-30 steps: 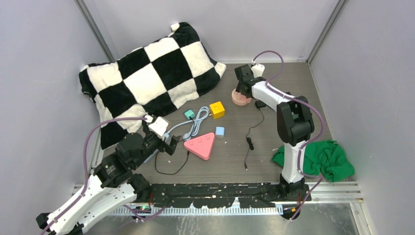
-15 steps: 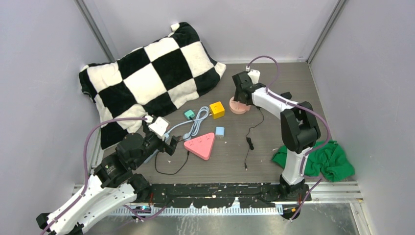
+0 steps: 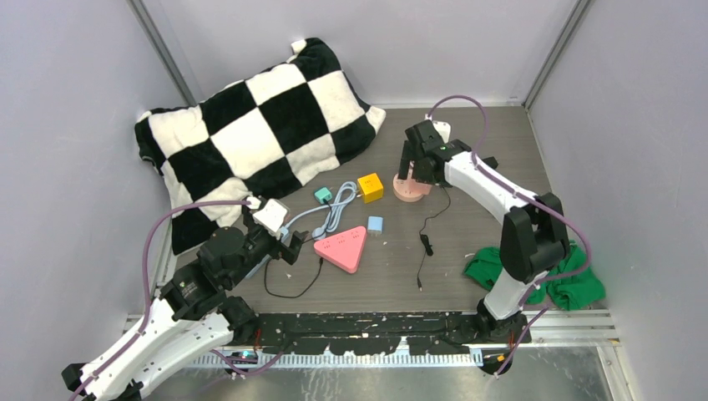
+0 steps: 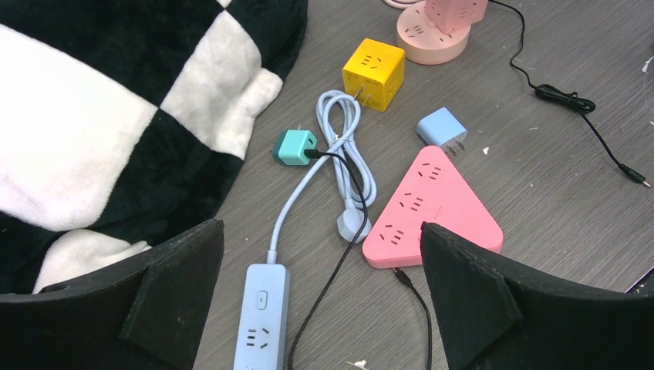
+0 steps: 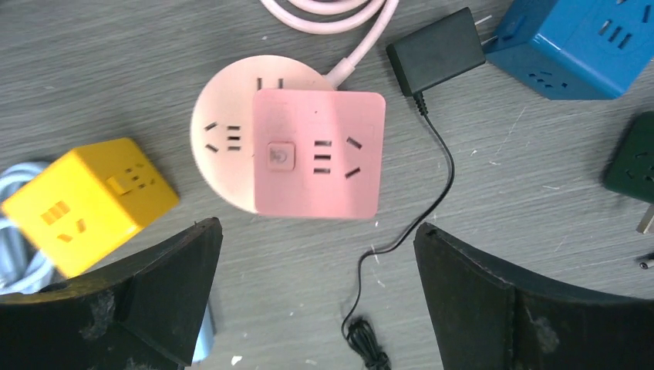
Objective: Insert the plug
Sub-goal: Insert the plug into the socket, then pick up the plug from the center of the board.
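A pink cube plug (image 5: 318, 153) sits on top of a round pink socket base (image 5: 220, 146), off-centre toward its right side; how deep it is seated cannot be told. My right gripper (image 5: 316, 226) hangs open above them, touching neither. In the top view the pair (image 3: 409, 190) lies just under that gripper (image 3: 415, 163). My left gripper (image 4: 318, 227) stands open and holds nothing, over a light blue power strip (image 4: 261, 316) and a pink triangular strip (image 4: 432, 204).
A yellow cube socket (image 3: 370, 187), a teal plug (image 4: 294, 146) and a light blue adapter (image 4: 441, 127) lie mid-table. A black adapter (image 5: 436, 50) with a thin cable, a blue cube (image 5: 574, 38), a checkered pillow (image 3: 250, 134) and a green cloth (image 3: 543, 271) surround them.
The right gripper has opened and let go of the pink cube plug. The right arm drew toward the near side, and the pink pair shifted with it. The left arm stayed still.
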Robot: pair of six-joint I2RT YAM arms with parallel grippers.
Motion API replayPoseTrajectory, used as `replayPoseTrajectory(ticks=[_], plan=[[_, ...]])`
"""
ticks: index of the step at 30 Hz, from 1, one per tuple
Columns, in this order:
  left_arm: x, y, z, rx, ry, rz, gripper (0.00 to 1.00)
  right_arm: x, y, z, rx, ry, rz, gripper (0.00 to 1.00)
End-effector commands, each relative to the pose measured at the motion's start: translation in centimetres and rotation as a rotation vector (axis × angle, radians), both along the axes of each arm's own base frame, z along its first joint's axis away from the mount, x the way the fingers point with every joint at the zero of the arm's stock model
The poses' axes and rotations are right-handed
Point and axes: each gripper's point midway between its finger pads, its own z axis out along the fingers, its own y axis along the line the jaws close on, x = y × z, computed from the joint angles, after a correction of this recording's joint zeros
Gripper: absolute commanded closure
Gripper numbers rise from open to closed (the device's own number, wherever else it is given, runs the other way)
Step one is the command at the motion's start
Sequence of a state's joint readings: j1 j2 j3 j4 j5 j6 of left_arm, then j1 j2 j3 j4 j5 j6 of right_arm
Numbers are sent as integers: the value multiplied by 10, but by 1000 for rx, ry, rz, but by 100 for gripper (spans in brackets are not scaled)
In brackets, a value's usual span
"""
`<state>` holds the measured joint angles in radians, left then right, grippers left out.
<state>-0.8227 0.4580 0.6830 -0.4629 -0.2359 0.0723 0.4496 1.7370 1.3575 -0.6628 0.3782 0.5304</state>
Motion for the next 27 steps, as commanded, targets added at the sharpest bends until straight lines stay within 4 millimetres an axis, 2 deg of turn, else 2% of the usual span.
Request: replayPoseTrajectory(ticks=[1,5,10,15,20,27], plan=[[4,2,10,-22,-34,20,1,-11,17,42,112,-74,28,0],[4,3,12,-27,-41,29,1,-24,41,50,171,-97,62,3],[5,5,13,-31,-48,38,1,-37,78,43,209,-105,95,13],[6,5,13,-31,-50,43,1,-46,105,23,226,-97,58,20],[5,4,13,-32,-49,35,1,-54,122,2,180,-114,-7,21],[5,5,12,-29,-47,37,1,-60,138,-40,127,-24,7,25]])
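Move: The light blue plug lies about 13 cm left of the empty right hand, 8 cm back and 8 cm lower. The pink cube is some 3 cm ahead and 3 cm below that hand; the yellow cube is 14 cm left, 2 cm ahead and 7 cm lower. The pink triangular socket lies about 22 cm left, 14 cm back and 9 cm down. From the left hand, the light blue plug is roughly 11 cm ahead, 17 cm right and 22 cm below. Open right hand arcs 13 cm left and 7 cm back, rising then sinking towards the light blue plug, fingers narrowing. ##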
